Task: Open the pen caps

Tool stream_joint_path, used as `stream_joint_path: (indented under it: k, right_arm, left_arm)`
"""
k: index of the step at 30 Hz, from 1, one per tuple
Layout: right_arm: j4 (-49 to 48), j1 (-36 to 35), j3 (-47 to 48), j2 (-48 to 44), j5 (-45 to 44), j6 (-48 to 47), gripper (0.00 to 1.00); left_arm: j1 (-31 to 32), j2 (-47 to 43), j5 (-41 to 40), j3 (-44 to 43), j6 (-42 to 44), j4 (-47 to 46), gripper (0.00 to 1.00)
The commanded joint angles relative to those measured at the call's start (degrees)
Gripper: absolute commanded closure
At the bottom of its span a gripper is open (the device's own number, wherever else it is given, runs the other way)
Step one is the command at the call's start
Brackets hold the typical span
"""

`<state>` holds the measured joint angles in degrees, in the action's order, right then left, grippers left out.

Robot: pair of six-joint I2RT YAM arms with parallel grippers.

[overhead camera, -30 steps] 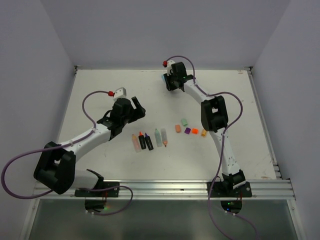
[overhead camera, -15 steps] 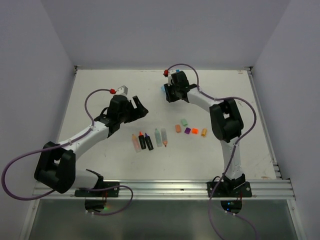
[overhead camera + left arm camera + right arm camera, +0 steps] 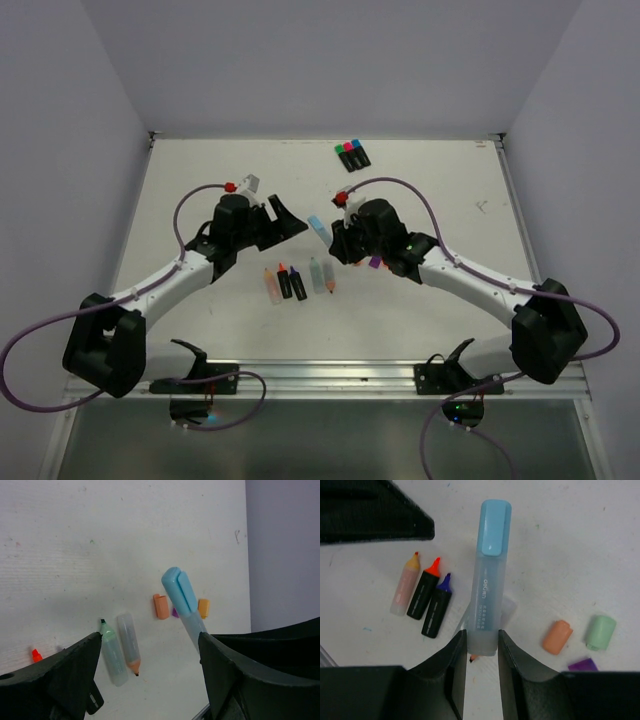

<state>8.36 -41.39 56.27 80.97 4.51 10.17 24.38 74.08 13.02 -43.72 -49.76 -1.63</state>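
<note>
My right gripper (image 3: pixel 482 649) is shut on the lower end of a translucent pale pen (image 3: pixel 486 600). Its cyan cap (image 3: pixel 494 527) is on and points away from the fingers. In the top view this pen (image 3: pixel 321 227) hangs over the table's middle, its cap close to my left gripper (image 3: pixel 288 219). The left gripper (image 3: pixel 150 665) is open and empty, with the cyan cap (image 3: pixel 179 590) just beyond its right finger. Loose caps lie on the table: orange (image 3: pixel 557 636), green (image 3: pixel 600 632) and purple (image 3: pixel 582 664).
Several uncapped pens lie in a row under the grippers: pale pink (image 3: pixel 405 585), black with orange tip (image 3: pixel 424 594), black with purple tip (image 3: pixel 437 609), and two pale ones (image 3: pixel 112 655) (image 3: pixel 129 642). Three capped black pens (image 3: pixel 352 154) lie by the back edge.
The right arm has swung from the table's back edge to the middle, carrying the cyan-capped pen toward the left gripper. The left gripper has shifted slightly right, still open.
</note>
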Motion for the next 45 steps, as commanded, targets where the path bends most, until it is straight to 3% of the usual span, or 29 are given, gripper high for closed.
stream_joint_path:
  k: [1,6,15,31,42,45]
  right_arm:
    - [-3.17,-1.33,-4.41,-4.93,0.41,3.09,1.0]
    - [-5.9,-2.56,-8.19,-9.16,0.85,4.77,1.0]
    - [-7.74,-4.84,-7.93,-7.32,1.73,5.91,1.0]
    - [-8.01,-9.06,-8.72,-7.84,-1.79,6.88,1.0]
    - [-10.82,-9.41,-10.39,-7.49,-2.23,7.32,1.0]
    - [-10.91,-9.5,-10.92,-7.67,-2.4,7.32,1.0]
  left_arm:
    - [-0.3,0.18,6.05,2.58,-4.29,-6.01,0.19]
    - [-0.12,1.5,9.92,5.31,-7.19,-10.76,0.19]
    - [0.05,5.28,16.07,7.87,-13.87,-19.11,0.2]
    - [0.14,4.4,16.08,6.72,-16.6,-20.34,0.27]
    - [0.23,2.12,15.72,8.39,-17.13,-20.78,0.48]
    - [0.23,2.12,16.07,8.57,-17.13,-21.4,0.59]
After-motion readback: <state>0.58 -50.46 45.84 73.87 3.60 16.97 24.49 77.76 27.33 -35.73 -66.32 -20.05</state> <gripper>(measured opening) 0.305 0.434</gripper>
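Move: The light blue cap of the pen in my right hand is about 4 cm ahead of my left hand point and 6 cm to its right, near its height. From my left hand, the green pen lies 8 cm back, 6 cm right, and the clear orange pen 9 cm back, 9 cm right, both 12 cm below. From my right hand, the cap is 7 cm ahead, 3 cm left, slightly above, and my left fingers are 3 cm ahead, 9 cm left and level. My right hand keeps its grip on the pen's lower end and draws it back about 6.5 cm and a little left, then holds it there. My left hand dips back and to the right towards the light blue cap, rolling its left side down almost 20 degrees, then rises again to its starting height, its fingers closing to about half their opening around the cap's lower part. ##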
